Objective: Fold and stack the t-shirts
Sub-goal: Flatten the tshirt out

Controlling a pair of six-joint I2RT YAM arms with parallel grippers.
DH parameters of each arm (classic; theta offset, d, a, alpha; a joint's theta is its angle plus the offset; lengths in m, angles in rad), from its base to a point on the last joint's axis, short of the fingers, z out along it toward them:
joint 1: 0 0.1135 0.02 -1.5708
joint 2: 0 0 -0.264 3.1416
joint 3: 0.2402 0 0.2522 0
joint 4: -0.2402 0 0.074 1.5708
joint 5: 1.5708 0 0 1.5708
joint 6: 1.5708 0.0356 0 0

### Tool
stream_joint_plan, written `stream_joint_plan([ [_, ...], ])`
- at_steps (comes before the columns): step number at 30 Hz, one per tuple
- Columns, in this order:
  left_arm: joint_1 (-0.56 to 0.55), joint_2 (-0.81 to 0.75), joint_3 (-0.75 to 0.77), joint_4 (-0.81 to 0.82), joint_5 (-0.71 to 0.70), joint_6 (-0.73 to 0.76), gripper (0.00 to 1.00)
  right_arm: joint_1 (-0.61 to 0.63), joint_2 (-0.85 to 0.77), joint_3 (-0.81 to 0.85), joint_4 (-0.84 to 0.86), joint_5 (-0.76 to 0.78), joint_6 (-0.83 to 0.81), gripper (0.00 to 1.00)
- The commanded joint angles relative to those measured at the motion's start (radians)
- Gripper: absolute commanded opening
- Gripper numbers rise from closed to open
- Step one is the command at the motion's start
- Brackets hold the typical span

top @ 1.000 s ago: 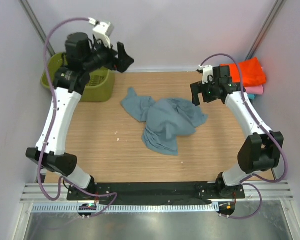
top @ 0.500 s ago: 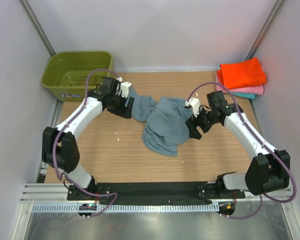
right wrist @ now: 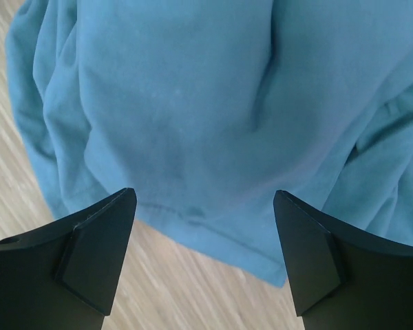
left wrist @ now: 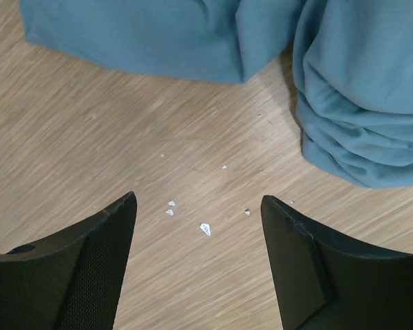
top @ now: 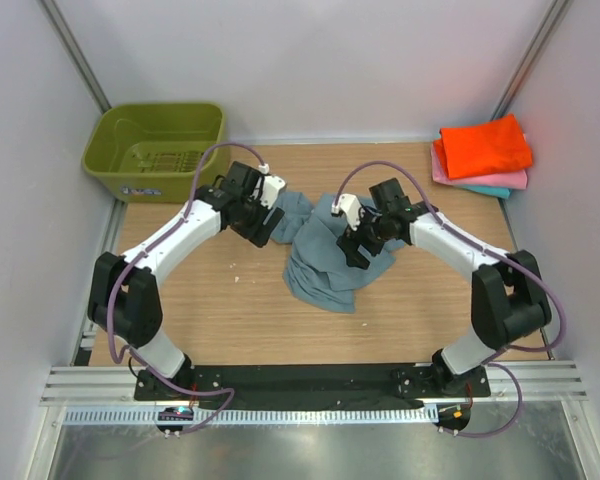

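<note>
A large dusty blue-grey t-shirt [top: 325,262] lies crumpled in the middle of the table. My left gripper [top: 263,228] hovers at its left edge, open. In the left wrist view that gripper [left wrist: 198,201] is over bare wood, with the shirt's folds [left wrist: 361,96] just beyond the fingertips. My right gripper [top: 358,252] is over the shirt's right side, open. In the right wrist view its jaws [right wrist: 205,199] straddle the hem of the shirt [right wrist: 193,103], gripping nothing. Folded orange [top: 485,146], pink [top: 448,172] and teal [top: 492,190] t-shirts are stacked at the back right.
An olive-green basket [top: 115,165] stands at the back left corner. Small white crumbs [left wrist: 205,228] lie on the wood under the left gripper. Grey walls close in the table on three sides.
Both arms swung in and down to the blue-grey shirt, the left from above the basket, the right from near the folded stack. The shirt's right side looks slightly bunched inward.
</note>
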Motion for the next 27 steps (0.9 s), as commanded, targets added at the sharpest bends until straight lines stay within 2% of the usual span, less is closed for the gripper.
stream_joint_plan([
  [1, 0.027, -0.031, -0.013, 0.059, -0.025, -0.051, 0.74, 0.047, 0.048, 0.101, 0.059, 0.028, -0.001, 0.88],
  [6, 0.046, -0.056, -0.042, 0.088, -0.086, -0.067, 0.76, 0.062, 0.182, 0.250, 0.067, 0.057, 0.079, 0.89],
  [12, 0.047, -0.081, -0.042, 0.084, -0.152, -0.010, 0.77, 0.033, 0.276, 0.451, 0.091, 0.193, 0.241, 0.91],
  [16, 0.047, -0.102, -0.016, 0.041, -0.125, -0.001, 0.77, -0.056, 0.313, 0.569, 0.136, 0.125, 0.416, 0.93],
  [22, 0.138, -0.064, 0.029, 0.021, -0.060, -0.095, 0.77, -0.071, 0.495, 0.812, 0.085, 0.082, 0.418, 0.92],
  [27, 0.144, -0.068, 0.039, 0.016, -0.060, -0.094, 0.77, -0.073, 0.732, 1.055, -0.013, 0.095, 0.419, 0.90],
])
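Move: The t-shirt's far edge, near the dip beside its left flap, lies some 18 cm ahead of the right gripper, 4 cm left and about 8 cm below; its near hem is roughly 9 cm back and 4 cm left. The folded stack sits about 27 cm ahead and 28 cm right of the right gripper. From the left gripper, the t-shirt's left end is about 13 cm ahead, 3 cm left and 12 cm down; the green bin is 23 cm ahead, 24 cm left. Send the open, empty right gripper quickly forward about 24 cm, over the t-shirt and out past its far edge, rising some 10 cm on the way, easing slightly down at the end and turning roughly 25 degrees clockwise. Meanwhile shift the open left gripper about 6 cm left and 3 cm forward, dipping a little before rising, with a slight counter-clockwise turn, towards the t-shirt's left end. ##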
